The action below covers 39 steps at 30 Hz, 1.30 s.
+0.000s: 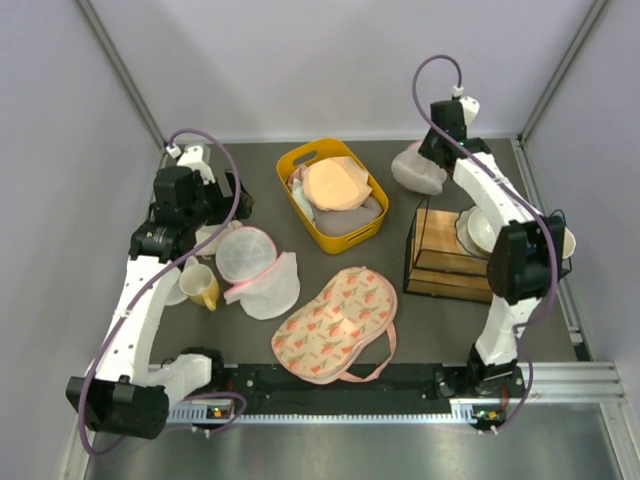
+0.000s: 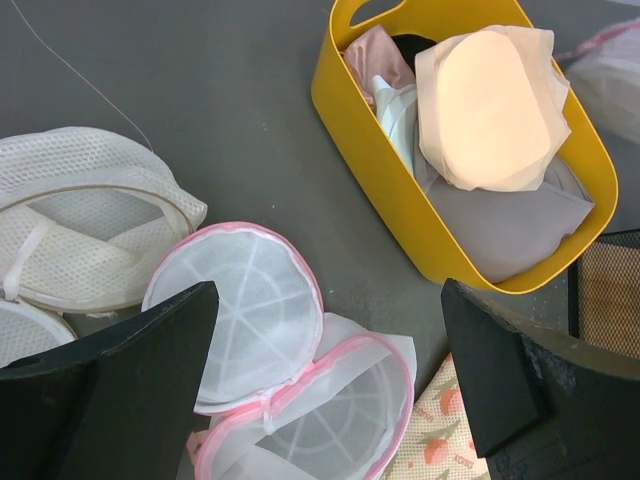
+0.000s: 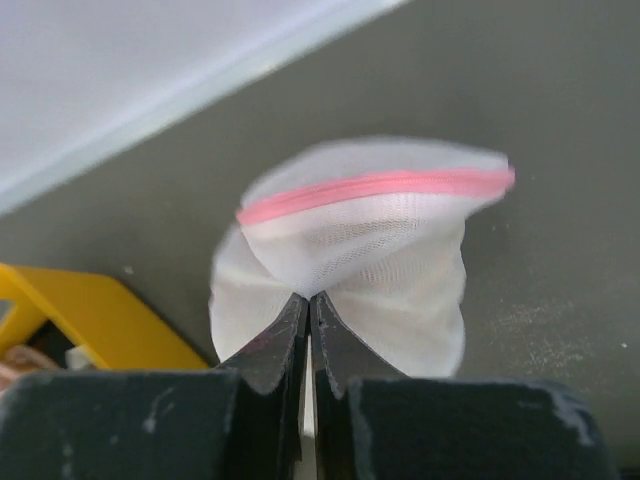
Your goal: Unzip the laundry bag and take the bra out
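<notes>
A white mesh laundry bag [image 1: 414,172] with a pink zipper [image 3: 375,185] hangs in the air at the back right of the table. My right gripper [image 3: 308,297] is shut on a fold of its mesh [image 3: 350,240], and the same gripper [image 1: 432,152] shows from above at the bag's edge. A second pink-edged mesh clamshell [image 1: 258,268] lies open at the left, its two round domes [image 2: 250,310] showing nothing inside. My left gripper [image 2: 328,300] hangs open above it, touching nothing. The bra is in plain view.
A yellow basket [image 1: 300,215] in the middle back holds a pale peach bra [image 1: 335,183] and grey cloth. A cream printed pouch [image 1: 335,325] lies in front. A wire-framed wooden box [image 1: 440,262], a bowl [image 1: 475,232], a yellow cup [image 1: 200,287] and a plain white mesh bag [image 2: 70,220] also stand here.
</notes>
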Each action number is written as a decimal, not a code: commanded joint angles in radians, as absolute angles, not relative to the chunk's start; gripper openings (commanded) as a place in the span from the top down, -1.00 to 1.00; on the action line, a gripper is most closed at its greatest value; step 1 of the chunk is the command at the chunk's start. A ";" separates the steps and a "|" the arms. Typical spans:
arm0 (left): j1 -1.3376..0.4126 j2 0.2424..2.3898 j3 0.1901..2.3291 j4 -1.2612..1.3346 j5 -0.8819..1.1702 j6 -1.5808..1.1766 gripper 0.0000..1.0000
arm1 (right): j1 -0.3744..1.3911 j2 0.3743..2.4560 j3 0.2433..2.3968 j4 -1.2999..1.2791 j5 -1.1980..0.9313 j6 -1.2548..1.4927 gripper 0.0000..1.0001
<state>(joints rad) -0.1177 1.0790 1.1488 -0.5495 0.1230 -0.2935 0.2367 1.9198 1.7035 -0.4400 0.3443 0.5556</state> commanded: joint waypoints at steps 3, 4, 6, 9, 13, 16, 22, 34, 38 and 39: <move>-0.117 1.031 1.181 -0.528 0.124 -0.310 -0.98 | 0.253 1.700 1.707 -0.325 0.269 0.499 1.00; -0.117 1.029 1.181 -0.528 0.123 -0.310 -0.98 | 0.255 1.689 1.709 -0.324 0.252 0.497 1.00; -0.117 1.025 1.180 -0.531 0.117 -0.310 -0.98 | 0.259 1.669 1.712 -0.304 0.177 0.485 1.00; -0.117 1.048 1.198 -0.557 0.106 -0.313 -0.98 | 0.270 1.638 1.723 -0.291 0.080 0.474 1.00; -0.117 1.069 1.212 -0.592 0.101 -0.322 -0.98 | 0.298 1.602 1.741 -0.290 -0.027 0.457 1.00; -0.117 1.081 1.221 -0.618 0.091 -0.336 -0.98 | 0.333 1.589 1.764 -0.291 -0.127 0.439 1.00; -0.115 1.172 1.310 -0.718 0.018 -0.348 -0.98 | 0.445 1.586 1.810 -0.305 -0.359 0.381 1.00; -0.018 1.079 1.368 -0.782 0.064 -0.307 -0.98 | 0.730 1.507 1.602 -0.324 -0.620 0.230 1.00; -0.015 1.032 1.296 -0.749 0.150 -0.311 -0.98 | 0.772 1.467 1.458 -0.324 -0.702 0.177 1.00; -0.014 1.026 1.283 -0.743 0.166 -0.314 -0.98 | 0.779 1.457 1.422 -0.322 -0.698 0.167 1.00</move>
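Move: The laundry bag is already lifted in my shut right fingers. From that hand, the pink-rimmed mesh bags lie about 25 cm back and 41 cm left, some 9 cm lower. On the way, the yellow basket is about 8 cm back and 23 cm left; the wire rack stands about 22 cm back and 10 cm right. From my open left hand, the laundry bag is some 18 cm ahead and 49 cm right, about 12 cm lower. I keep the laundry bag pinched in my right fingers and lift it about 14 cm, then swing it left and back, nearly 30 cm each way, over the near end of the basket towards the pink-rimmed bags. The hand turns some 85 degrees counter-clockwise and sinks a little at the end. My left hand, still open and empty, drifts about 4 cm left and 3 cm up late on. ##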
